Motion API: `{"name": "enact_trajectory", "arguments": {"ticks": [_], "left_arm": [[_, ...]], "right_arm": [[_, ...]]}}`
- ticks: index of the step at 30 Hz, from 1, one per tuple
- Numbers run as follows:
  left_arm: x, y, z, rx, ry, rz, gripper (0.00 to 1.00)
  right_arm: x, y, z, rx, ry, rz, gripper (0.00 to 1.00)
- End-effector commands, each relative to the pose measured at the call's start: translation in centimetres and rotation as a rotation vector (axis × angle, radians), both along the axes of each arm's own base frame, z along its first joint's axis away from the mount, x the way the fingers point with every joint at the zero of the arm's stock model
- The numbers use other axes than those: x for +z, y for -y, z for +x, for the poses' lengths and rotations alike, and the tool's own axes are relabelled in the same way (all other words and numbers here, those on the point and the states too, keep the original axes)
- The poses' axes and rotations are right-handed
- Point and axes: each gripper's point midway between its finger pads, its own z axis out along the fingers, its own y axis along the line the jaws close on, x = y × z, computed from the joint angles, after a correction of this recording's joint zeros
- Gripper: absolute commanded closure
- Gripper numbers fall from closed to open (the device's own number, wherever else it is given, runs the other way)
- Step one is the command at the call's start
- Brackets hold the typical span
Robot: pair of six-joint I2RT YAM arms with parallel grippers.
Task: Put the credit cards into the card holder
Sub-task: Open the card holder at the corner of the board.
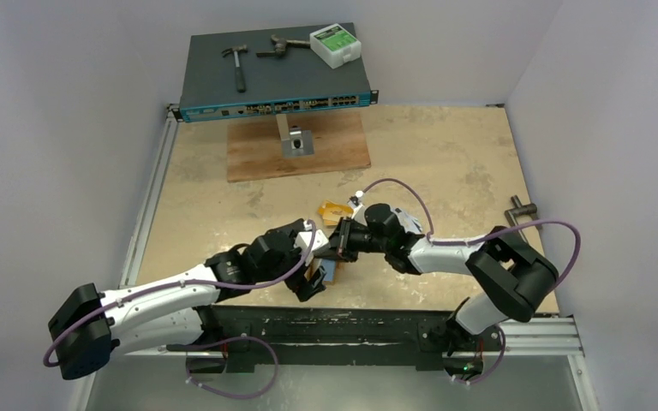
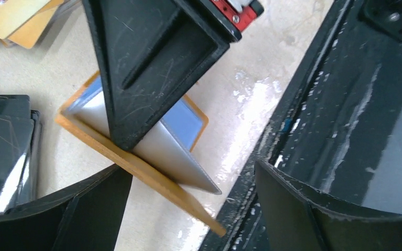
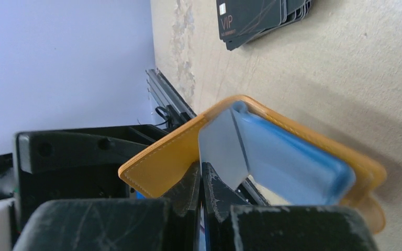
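Observation:
The orange card holder (image 1: 317, 272) stands open on edge near the table's front rail, its blue lining and a grey clear sleeve (image 2: 175, 157) showing. My right gripper (image 1: 336, 248) is shut on it, fingers pinched (image 3: 201, 180) on the sleeve beside the orange cover (image 3: 162, 157). My left gripper (image 1: 308, 284) is open, its fingers wide apart on either side of the holder's lower edge (image 2: 193, 209) and not touching it. Black credit cards (image 2: 2, 146) lie in a pile to the left, one marked VIP (image 3: 256, 18). Orange-gold cards (image 1: 336, 211) lie beyond (image 2: 21, 21).
A black rail (image 1: 351, 325) runs along the near table edge, close to the holder (image 2: 345, 104). At the back, a network switch (image 1: 274, 86) carries a hammer (image 1: 236, 62) and a green-white box (image 1: 335, 44). A wooden board (image 1: 326, 150) lies before it.

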Motion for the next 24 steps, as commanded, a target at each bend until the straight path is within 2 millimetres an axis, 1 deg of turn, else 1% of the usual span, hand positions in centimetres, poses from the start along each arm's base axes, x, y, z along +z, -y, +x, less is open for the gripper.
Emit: {"name": "enact_trajectory", "arguments": {"ticks": [1,2,4,7,8,9,12,13,15,18,20,22,24], "left_arm": [[0.6,-0.4,2.7,0.041,0.170,0.075,0.17],[0.8,-0.7,3.3,0.069,0.189,0.093,0.20],[1.4,-0.8,4.0,0.109,0.197,0.103,0.29],[2.3,-0.3,4.3,0.150,0.166,0.074,0.58],[2.5,-0.1,4.3,0.159,0.151,0.061,0.66],[2.7,0.1,4.3,0.165,0.138,0.052,0.71],[2.6,0.7,3.9,0.155,0.102,0.036,0.78],[2.5,0.9,3.7,0.147,0.087,0.032,0.82],[2.3,1.5,3.1,0.119,0.051,0.019,0.88],[2.1,2.3,2.2,0.082,-0.002,0.000,0.95],[1.8,2.6,1.9,0.078,-0.032,-0.004,1.00],[1.9,3.3,1.4,0.079,-0.093,-0.028,1.00],[2.5,4.5,0.9,0.069,-0.163,-0.065,1.00]], "right_arm": [[1.1,-0.1,1.1,-0.031,0.011,-0.046,1.00],[1.0,0.1,1.0,-0.033,0.004,-0.057,1.00],[0.9,0.4,0.7,-0.031,-0.002,-0.068,1.00],[0.7,1.0,0.2,-0.029,-0.008,-0.084,1.00],[0.7,1.1,0.0,-0.030,-0.009,-0.091,1.00],[0.6,1.3,-0.1,-0.029,-0.009,-0.095,1.00],[1.0,1.7,-0.4,-0.031,0.001,-0.093,1.00],[1.1,1.8,-0.5,-0.028,0.003,-0.096,0.98],[1.3,1.8,-0.7,-0.017,0.006,-0.096,0.86],[1.5,2.1,-1.0,-0.012,0.010,-0.094,0.81],[1.6,2.5,-1.1,-0.018,0.015,-0.098,0.74],[1.7,2.9,-1.1,-0.029,0.023,-0.115,0.65],[1.7,3.5,-1.2,-0.043,0.033,-0.137,0.55]]}}
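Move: The open card holder is up off the table in the right hand's shut fingers. Its middle lies about 2 cm ahead, 3 cm right and 3 cm below the left hand, and about 3 cm back, 4 cm left and 3 cm below the right. The black cards lie about 10 cm ahead, 8 cm left and 9 cm below the left hand. The orange cards are some 15 cm ahead of it, 5 cm right and equally low. The left fingers close from wide open and pinch the holder's orange cover edge beside the right fingertips, the hand reaching forward about 3 cm with a small dip, then easing back and to the right. The right hand, shut on the holder at first, drifts about 3 cm right and slightly back, rolls a little, then loosens its pinch, fingers parting around the edge. ##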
